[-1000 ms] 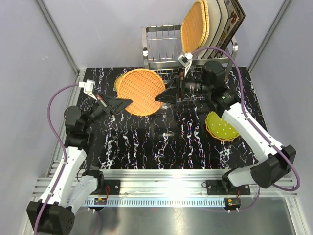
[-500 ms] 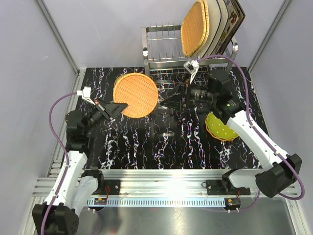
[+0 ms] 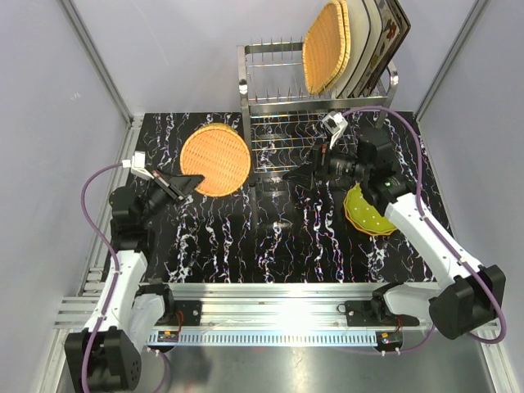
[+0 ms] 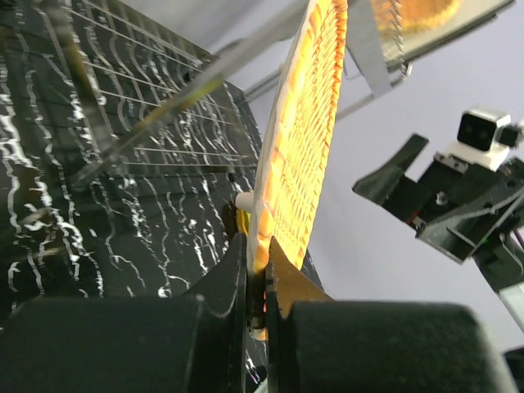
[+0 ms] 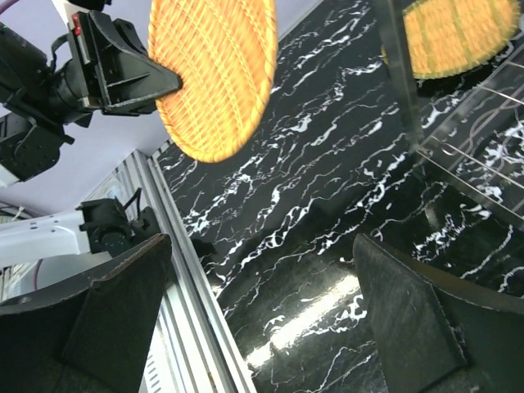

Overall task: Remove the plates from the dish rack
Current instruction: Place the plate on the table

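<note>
My left gripper (image 3: 192,180) is shut on the rim of a round orange woven plate (image 3: 215,160) and holds it above the left half of the table. In the left wrist view the plate (image 4: 299,139) stands on edge between the pinching fingertips (image 4: 278,274). The dish rack (image 3: 270,102) stands at the back. An orange woven plate (image 3: 326,47), cream square ones (image 3: 364,41) and a flower-patterned one (image 3: 393,29) stand in its top right. My right gripper (image 3: 299,176) hangs open and empty in front of the rack, apart from the held plate (image 5: 214,65).
A lime-green dotted plate (image 3: 370,211) lies on an orange one on the table's right side, beside my right forearm. A rack leg (image 5: 401,74) stands close to my right gripper. An aluminium rail (image 3: 270,315) runs along the near edge, and grey walls close in on both sides.
My right gripper let go of the woven plate's edge, opened wide and drew back to the right. My left arm carried the plate leftwards, away from the rack.
</note>
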Available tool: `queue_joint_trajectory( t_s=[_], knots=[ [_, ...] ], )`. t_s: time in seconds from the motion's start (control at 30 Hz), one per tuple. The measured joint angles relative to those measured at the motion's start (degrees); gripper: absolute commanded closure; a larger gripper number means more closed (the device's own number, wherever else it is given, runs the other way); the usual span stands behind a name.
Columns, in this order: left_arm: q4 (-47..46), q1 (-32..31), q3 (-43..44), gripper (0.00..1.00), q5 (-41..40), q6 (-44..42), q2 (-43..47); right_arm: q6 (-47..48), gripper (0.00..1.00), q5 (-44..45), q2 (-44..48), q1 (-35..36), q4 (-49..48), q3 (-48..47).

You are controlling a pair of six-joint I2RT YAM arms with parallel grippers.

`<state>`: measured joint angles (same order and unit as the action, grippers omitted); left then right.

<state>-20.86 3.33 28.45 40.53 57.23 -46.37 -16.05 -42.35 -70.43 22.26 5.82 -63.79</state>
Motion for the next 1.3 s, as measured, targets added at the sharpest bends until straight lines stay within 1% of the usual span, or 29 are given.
queue_joint_trajectory(
  t_s=[0.4, 0.57, 0.77, 1.0, 1.3],
  knots=[
    [-3.63, 5.38, 0.00, 1.00, 0.17, -0.31, -7.76, 1.55, 0.00, 2.80, 1.03, -2.67, 0.00, 4.94],
    [-4.90, 6.29, 0.02, 1.00, 0.02, -1.16, -12.55, 2.60, 0.00, 4.07, 1.42, -3.37, 0.02, 6.29],
    [-6.25, 6.54, 1.33, 1.00, -0.79, -2.25, -20.24, 3.58, 0.00, 7.80, 1.57, -4.37, 0.48, 7.80],
    [-8.39, 6.64, 7.34, 1.00, -1.75, -2.40, -31.17, 4.48, 0.00, 11.17, 1.68, -5.66, 0.66, 9.14],
    [-11.04, 6.71, 21.11, 1.00, -2.12, -1.62, -47.12, 5.03, 0.00, 11.93, 2.21, -7.08, 0.94, 9.86]
  ],
)
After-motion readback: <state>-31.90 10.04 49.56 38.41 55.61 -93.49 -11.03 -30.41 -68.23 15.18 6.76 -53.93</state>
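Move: The left hand still grips the orange woven plate by its rim. The green-rimmed woven plate on the table, where it is headed, lies roughly 24 cm ahead, 3 cm left and 21 cm below. From that same hand, the dish rack's near left corner is about 10 cm ahead and 11 cm right, with its lower shelf's middle some 24 cm ahead and 28 cm right, both well below. From the empty right hand, the green-rimmed plate is about 25 cm ahead, 25 cm left and 25 cm below. The left hand carries the orange woven plate about 17 cm forward, drifting left and sinking some 9 cm, towards the green-rimmed plate at the back left, its fingers staying shut on the rim while the wrist tips down about 15 degrees and turns slightly counter-clockwise. Meanwhile the open, empty right hand draws away from the held plate, down and to the right with some forward travel, turning clockwise. ##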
